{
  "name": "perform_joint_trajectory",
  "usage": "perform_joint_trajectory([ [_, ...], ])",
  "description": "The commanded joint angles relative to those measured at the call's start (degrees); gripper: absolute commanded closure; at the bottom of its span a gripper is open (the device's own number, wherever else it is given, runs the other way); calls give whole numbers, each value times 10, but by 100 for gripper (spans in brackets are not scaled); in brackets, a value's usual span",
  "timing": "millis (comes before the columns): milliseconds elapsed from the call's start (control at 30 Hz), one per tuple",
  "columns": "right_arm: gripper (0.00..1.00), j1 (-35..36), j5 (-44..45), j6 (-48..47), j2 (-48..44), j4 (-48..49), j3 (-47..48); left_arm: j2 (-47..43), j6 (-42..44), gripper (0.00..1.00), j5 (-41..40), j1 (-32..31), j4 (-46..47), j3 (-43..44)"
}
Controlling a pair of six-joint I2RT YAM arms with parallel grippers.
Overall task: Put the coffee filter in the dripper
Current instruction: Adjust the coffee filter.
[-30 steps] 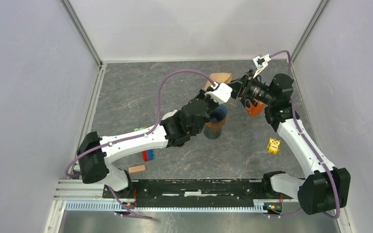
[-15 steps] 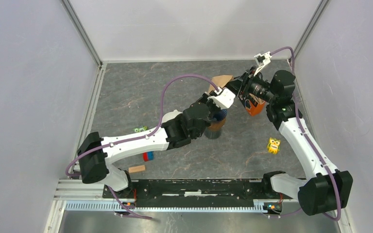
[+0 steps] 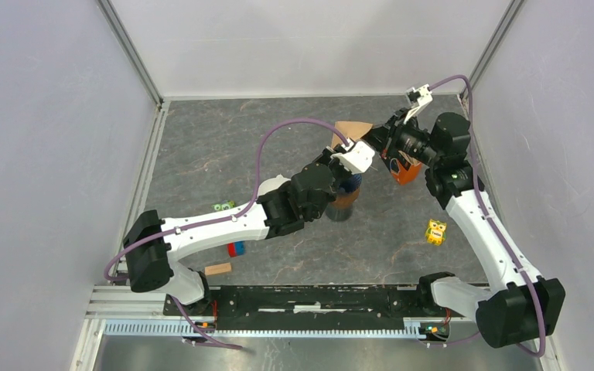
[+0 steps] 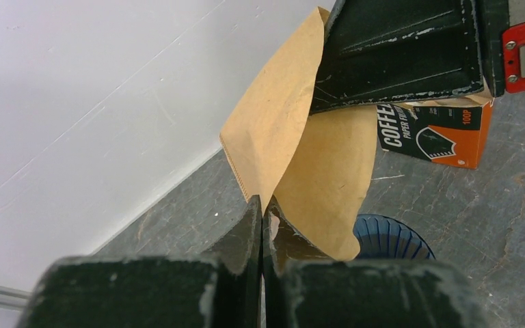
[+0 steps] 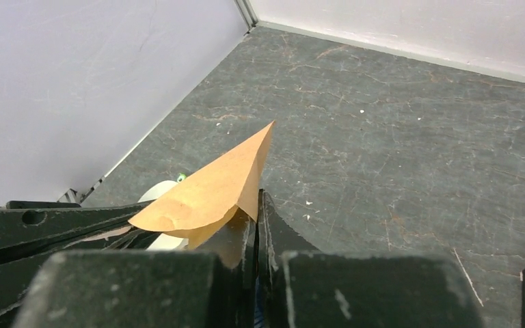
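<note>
A brown paper coffee filter (image 3: 349, 129) hangs in the air at the back of the table, pinched from both sides. My left gripper (image 4: 262, 205) is shut on its lower edge, and the filter (image 4: 301, 150) fans open above the jaws. My right gripper (image 5: 256, 203) is shut on the opposite edge of the filter (image 5: 208, 193). The blue ribbed dripper (image 4: 393, 239) sits just below the filter, on top of a brown and grey cup (image 3: 342, 207). In the top view the left gripper (image 3: 349, 145) and the right gripper (image 3: 373, 137) meet at the filter.
An orange coffee filter box (image 3: 404, 171) stands to the right of the dripper, under the right wrist. A yellow toy (image 3: 435, 231) lies at the right. A blue and red block (image 3: 236, 248), a wooden block (image 3: 217, 269) and a small green toy (image 3: 222, 205) lie near the left arm.
My right gripper was open beside the filter and has closed on its edge. The left gripper keeps its hold, and both arms have barely shifted.
</note>
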Motion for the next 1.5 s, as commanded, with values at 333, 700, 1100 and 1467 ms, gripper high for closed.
perform_joint_trajectory([
  [333, 100, -15, -17, 164, 0, 116, -36, 19, -92, 86, -18, 36, -60, 93],
  [700, 100, -19, -39, 250, -2, 197, -75, 28, -168, 58, 24, 75, -110, 97],
  [1100, 100, -44, -48, 330, -8, 298, -123, 10, -337, 32, 92, 113, -208, 108],
  [1467, 100, -53, -45, 345, -16, 346, -150, 11, -469, 26, 152, 148, -280, 135],
])
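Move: The coffee filter is already pinched by both hands: its middle is about 3 cm ahead, 2 cm right and 4 cm above the left hand, and about 3 cm left of the right hand, level in depth and height. From the left hand, the blue dripper lies roughly 1 cm back, 3 cm right and 13 cm down; the orange filter box 11 cm ahead, 19 cm right and 25 cm down; the white-filter dripper 6 cm back, 15 cm left and 18 cm down. The left hand lets go of the coffee filter, opening to nearly three quarters as it goes about 5 cm forward and a little left, first rising slightly and then sinking some 4 cm, and it tips its fingers down and rolls its left side down, so that its right finger ends close against the filter's open side. The right hand stays in place with its fingers shut on the filter and rolls its left side up by some 25 degrees, turning the paper over above the blue dripper. ##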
